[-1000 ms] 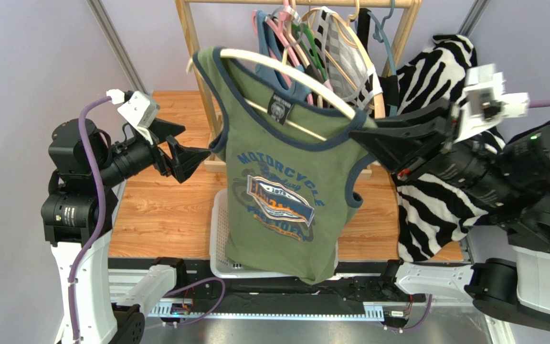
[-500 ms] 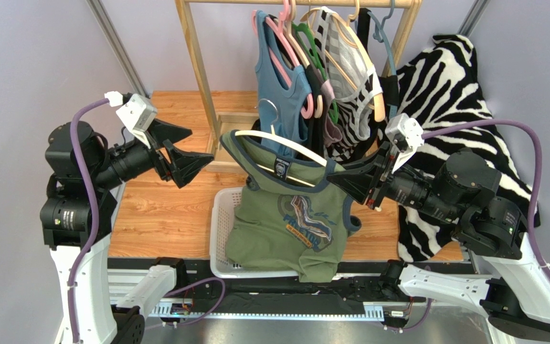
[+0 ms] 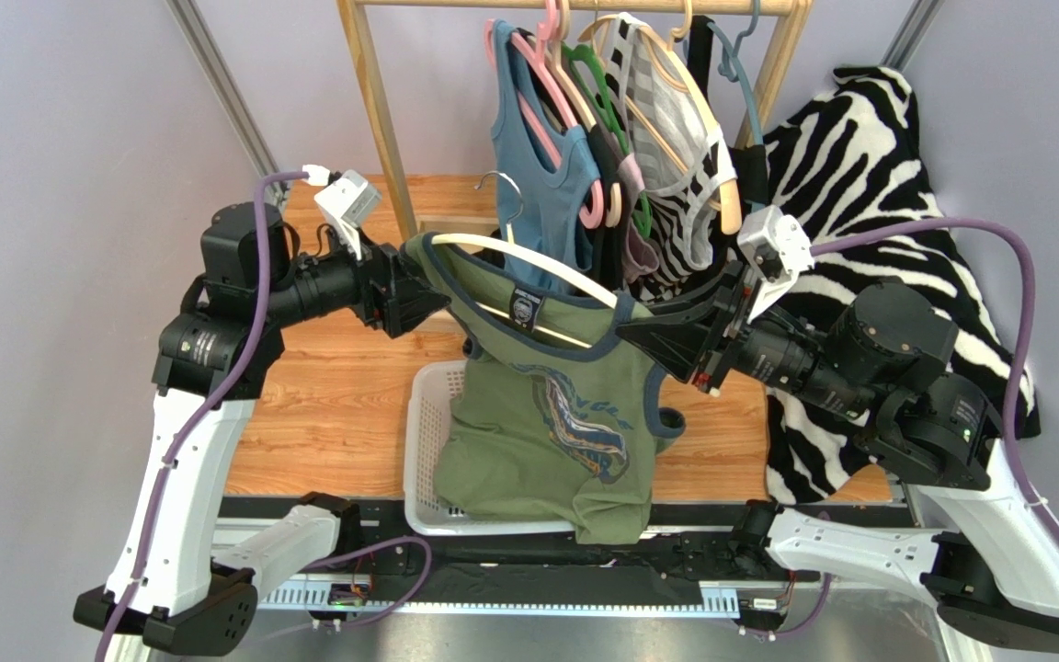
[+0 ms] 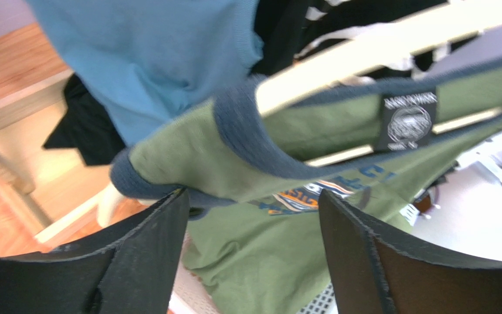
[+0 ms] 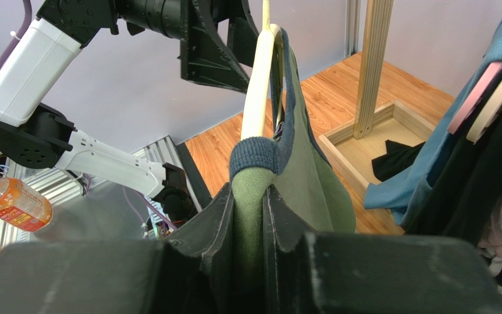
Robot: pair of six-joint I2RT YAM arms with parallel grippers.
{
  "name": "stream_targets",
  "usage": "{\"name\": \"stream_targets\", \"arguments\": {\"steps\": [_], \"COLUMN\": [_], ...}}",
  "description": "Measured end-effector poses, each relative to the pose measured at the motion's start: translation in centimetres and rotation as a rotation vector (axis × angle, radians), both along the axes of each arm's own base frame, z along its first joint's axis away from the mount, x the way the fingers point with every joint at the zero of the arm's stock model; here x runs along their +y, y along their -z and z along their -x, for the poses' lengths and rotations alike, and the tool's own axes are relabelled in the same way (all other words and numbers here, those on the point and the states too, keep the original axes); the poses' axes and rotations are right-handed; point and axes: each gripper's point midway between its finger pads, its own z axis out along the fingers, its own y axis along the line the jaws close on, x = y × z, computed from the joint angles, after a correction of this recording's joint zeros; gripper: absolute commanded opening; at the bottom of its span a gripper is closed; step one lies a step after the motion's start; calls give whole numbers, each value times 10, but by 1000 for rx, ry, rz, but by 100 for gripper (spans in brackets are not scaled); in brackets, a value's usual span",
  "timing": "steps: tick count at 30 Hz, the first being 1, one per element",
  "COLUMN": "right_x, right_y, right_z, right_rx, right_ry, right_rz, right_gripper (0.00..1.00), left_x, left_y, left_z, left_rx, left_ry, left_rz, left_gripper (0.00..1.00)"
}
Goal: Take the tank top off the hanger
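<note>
The green tank top [image 3: 549,428] with navy trim hangs on a cream hanger [image 3: 521,262] in front of the rack. My right gripper [image 3: 642,331] is shut on the top's right shoulder, where the fabric covers the hanger's end; in the right wrist view green cloth [image 5: 250,209] is pinched between the jaws and the hanger [image 5: 260,85] runs away from them. My left gripper [image 3: 427,297] is open at the top's left shoulder. In the left wrist view the navy-edged strap [image 4: 234,131] lies just beyond the left gripper [image 4: 253,216], over the hanger [image 4: 365,59].
A white basket [image 3: 425,414] sits on the wooden table under the top's hem. Behind stands the wooden rack [image 3: 381,124] with a blue top [image 3: 535,152] and several other garments on hangers. A zebra-print cloth [image 3: 880,152] hangs at the right. A bottle [image 5: 11,199] lies low at left.
The right gripper brought the hanger and top down and toward the middle, then slowed. The left arm swung right to the top's left shoulder, its jaws narrowing slightly.
</note>
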Motion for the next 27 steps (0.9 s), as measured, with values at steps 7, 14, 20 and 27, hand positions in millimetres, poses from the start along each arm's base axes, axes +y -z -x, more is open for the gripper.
{"name": "stream_targets", "arguments": {"steps": [7,14,20,27], "right_x": [9,9,7,-3], "right_y": [5,4,2,-1], "right_z": [-5,-6,-7,-2], "right_rx": [10,6,-2,-18], "right_ry": [-2,-2,8,15], "right_rz": [17,16,7,-8], "right_gripper": [0,0,0,0], "left_x": [1,1,2,16], "left_y": [9,12,6,-7], "left_z": [-29,-45,-52,-43], "left_rx": [40,66,52,-7], "left_ry": [-65,-99,-118,-183], "left_rz": [-29,-38,-42,-54], "left_gripper": [57,0,0,0]}}
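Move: The green tank top's free shoulder strap lies about 5 cm ahead of the open left hand, some 1 cm to its right and 1 cm below. The hanger's hook stands some 10 cm ahead and 8 cm to the right, a little higher; the blue tank top hangs about 16 cm ahead, 13 cm to the right. The basket is some 35 cm below, 14 cm to the right and 5 cm back. From the right hand the strap lies about 22 cm left, 11 cm ahead, 5 cm lower. The green tank top's free strap is pinched at its lower edge: the left hand reaches forward about 5 cm, sinking slightly, and shuts its open fingers fully on the cloth, then draws back left and up a centimetre or two while turning some 10 degrees counter-clockwise overall. The right hand keeps its grip on the opposite shoulder and hanger, almost in place. ##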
